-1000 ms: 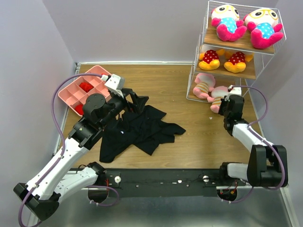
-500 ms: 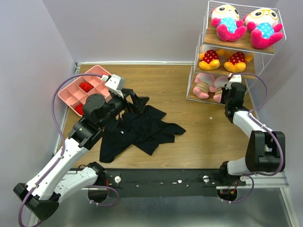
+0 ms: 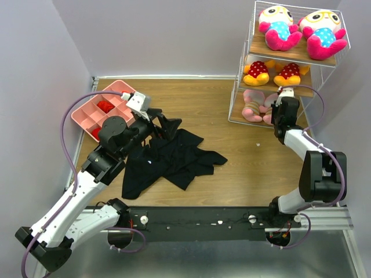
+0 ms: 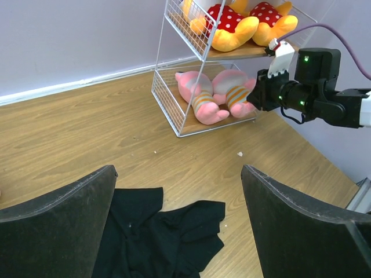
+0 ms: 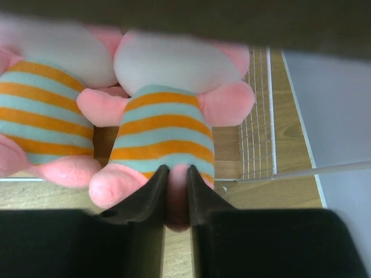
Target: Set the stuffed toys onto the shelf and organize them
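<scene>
The shelf point(image 3: 290, 56) stands at the back right. Its top board carries two blue-bodied stuffed toys point(image 3: 278, 26), its middle board two yellow-orange ones point(image 3: 257, 72). Two pale pink striped toys lie side by side on the bottom board point(image 5: 52, 110). My right gripper point(image 5: 175, 174) is at the shelf's front, its jaws narrowly pinching one pink foot of the right-hand striped toy point(image 5: 165, 130). My left gripper point(image 4: 178, 174) hangs wide open above the black garment point(image 4: 162, 231), holding nothing.
A pink compartment tray point(image 3: 87, 113) with red pieces sits at the back left, behind my left arm. The black garment point(image 3: 168, 159) is spread over the table's middle. The shelf's white wire side point(image 5: 258, 116) is just right of the held toy.
My right gripper has carried the striped toy from the table in front of the shelf onto the bottom board, beside the other one. Its jaws have eased slightly. The left arm has barely moved.
</scene>
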Robot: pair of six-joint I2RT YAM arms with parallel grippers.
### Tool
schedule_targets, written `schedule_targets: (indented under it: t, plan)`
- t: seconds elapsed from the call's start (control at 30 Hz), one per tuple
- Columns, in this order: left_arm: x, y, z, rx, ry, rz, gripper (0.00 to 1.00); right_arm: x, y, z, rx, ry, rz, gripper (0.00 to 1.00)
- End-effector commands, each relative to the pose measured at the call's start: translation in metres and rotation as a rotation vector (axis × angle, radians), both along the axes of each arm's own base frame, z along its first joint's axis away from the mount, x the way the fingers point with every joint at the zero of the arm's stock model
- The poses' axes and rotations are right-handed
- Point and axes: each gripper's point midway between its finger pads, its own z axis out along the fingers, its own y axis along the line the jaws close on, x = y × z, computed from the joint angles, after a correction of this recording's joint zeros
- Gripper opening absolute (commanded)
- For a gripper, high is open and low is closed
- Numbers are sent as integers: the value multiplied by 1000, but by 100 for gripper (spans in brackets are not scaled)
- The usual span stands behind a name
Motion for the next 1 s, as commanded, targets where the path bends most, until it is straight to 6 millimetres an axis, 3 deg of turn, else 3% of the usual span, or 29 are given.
schedule_targets:
  t: [0.0,0.5,0.6,0.83,0.93,0.97]
  plan:
    - [-8,-2,11,-28,-33,-29,99,7,-9,13,-33,-15,-27,36]
    - [-9,-2,11,-31,-37,-33,99,-19,2,19,63,-29,-32,44]
    - [-9,-2,11,-31,-37,-32,99,-24,4,14,83,-13,-36,54]
    - [-9,-2,12,-36,-39,-35,99,-35,9,7,143,22,-65,60]
    - [-10,-2,13,-37,-42,-35,99,-45,21,17,265,-2,-86,60]
    - [-10,-1,12,-37,-40,-35,99,-49,28,31,344,-59,-106,60]
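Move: The right hand still has a leg of the right-hand pink striped toy between its nearly shut fingers at the shelf's bottom tier; the toy's middle is about 6 cm ahead, 1 cm left and 2 cm higher. The other striped toy sits some 10 cm left of the hand, 6 cm ahead and about level. The shelf's right side panel stands about 9 cm right and 6 cm ahead. From the left hand the right-hand toy is roughly 25 cm ahead, 38 cm right and 22 cm below. The right hand stays at the toy's foot while its fingers begin to spread, then lifts about 3 cm and lets go of the leg, the fingers ending a good half open. Already easing back as it rises, it then sinks a little and draws some 2.5 cm back from the shelf towards its base, ending about 1.5 cm higher than it began, with a slight roll that raises its left side. ##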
